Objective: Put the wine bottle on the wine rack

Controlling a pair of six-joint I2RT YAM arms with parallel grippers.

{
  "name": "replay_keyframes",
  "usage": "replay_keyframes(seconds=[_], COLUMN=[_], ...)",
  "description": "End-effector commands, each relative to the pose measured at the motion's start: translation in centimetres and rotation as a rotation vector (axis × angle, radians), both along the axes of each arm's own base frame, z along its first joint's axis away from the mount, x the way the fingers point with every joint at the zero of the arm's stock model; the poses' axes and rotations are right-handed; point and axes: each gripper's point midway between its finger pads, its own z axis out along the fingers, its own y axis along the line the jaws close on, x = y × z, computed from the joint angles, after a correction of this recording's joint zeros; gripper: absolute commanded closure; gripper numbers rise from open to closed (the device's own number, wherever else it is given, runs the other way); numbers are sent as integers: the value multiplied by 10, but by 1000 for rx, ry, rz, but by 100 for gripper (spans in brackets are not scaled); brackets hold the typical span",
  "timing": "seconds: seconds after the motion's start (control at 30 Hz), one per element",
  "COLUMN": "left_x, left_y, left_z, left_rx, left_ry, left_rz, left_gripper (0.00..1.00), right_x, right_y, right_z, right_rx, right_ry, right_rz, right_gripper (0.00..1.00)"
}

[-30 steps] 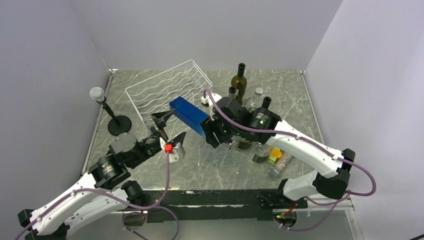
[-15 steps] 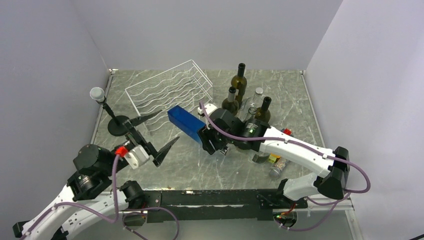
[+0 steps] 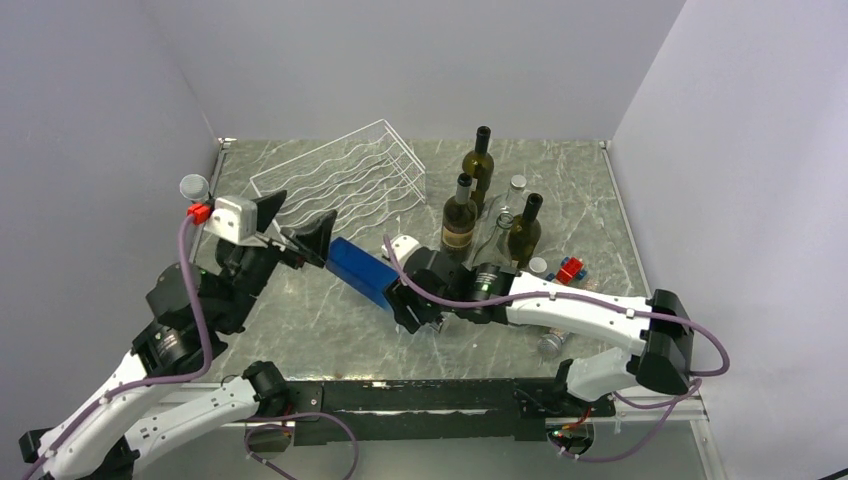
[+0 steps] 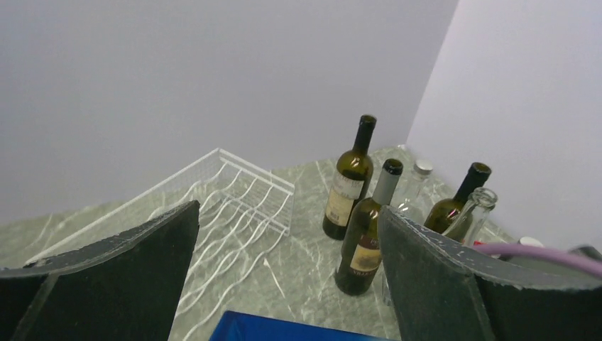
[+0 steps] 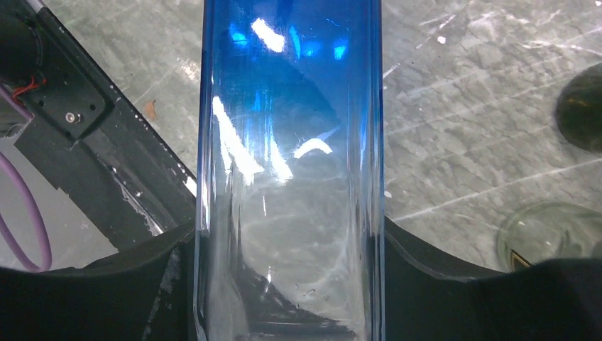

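Observation:
The white wire wine rack (image 3: 335, 180) lies tilted at the back left of the table; it also shows in the left wrist view (image 4: 227, 206). My right gripper (image 3: 405, 295) is shut on one end of a blue glass bottle (image 3: 362, 272), held lying near the table's middle. In the right wrist view the bottle (image 5: 291, 142) fills the gap between my fingers (image 5: 291, 284). My left gripper (image 3: 295, 225) is open and empty, raised beside the rack's near corner, just left of the blue bottle (image 4: 284, 330). Its fingers frame the left wrist view (image 4: 287, 213).
Three dark wine bottles stand upright at back centre (image 3: 481, 160), (image 3: 460, 215), (image 3: 523, 230), with clear glass bottles (image 3: 513, 195) among them. A microphone stand (image 3: 193, 187) stands at the left edge. Small items (image 3: 570, 268) lie at the right.
My left arm has swung back and up to the left, gripper still open, ending beside the rack. My right gripper has carried the blue bottle left and nearer the front.

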Motion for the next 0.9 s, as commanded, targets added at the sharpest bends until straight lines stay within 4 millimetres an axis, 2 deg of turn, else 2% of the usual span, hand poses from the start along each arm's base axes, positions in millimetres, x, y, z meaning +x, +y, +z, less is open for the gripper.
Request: replay_keyframes(seconds=[0.0, 0.07, 0.17, 0.37, 0.6, 0.77, 0.87], left_x=[7, 2, -2, -5, -7, -9, -12], left_y=[5, -2, -2, 13, 20, 24, 24], left_z=[-8, -11, -13, -12, -18, -24, -24], left_rx=[-77, -56, -86, -151, -106, -94, -96], left_ry=[119, 128, 148, 164, 188, 204, 197], left_rz=[55, 3, -17, 22, 43, 54, 41], left_gripper=[1, 1, 1, 1, 1, 1, 1], right_x=[22, 22, 24, 31, 45, 52, 58], right_y=[64, 69, 76, 88, 103, 111, 119], right_z=[65, 60, 51, 36, 15, 11, 19], right_rx=[308, 304, 298, 279, 279, 294, 336], right_ry=[-146, -147, -140, -135, -166, -198, -233], right_rz=[-46, -57, -69, -89, -138, -146, -148], right_gripper=[100, 100, 100, 100, 100, 100, 100])
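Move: The right hand already grips the blue bottle, which reaches out ahead and to the left of it. From that hand the wine rack's middle lies about 34 cm ahead, 16 cm left and some 9 cm below. The nearer wine bottle stands 21 cm ahead and 12 cm right, the farther one 35 cm ahead and 18 cm right, their middles about level with it. From the left hand the rack is 30 cm ahead, 3 cm left and 37 cm below. Down and to the left goes the right hand, roughly 7 cm each way, easing forward a little in the second half, so that the gripped blue bottle sinks towards the table and comes nearer the rack. The empty left hand, fingers still wide open, dips about 3.5 cm, edges left and tips its fingers some 10 degrees downward. ##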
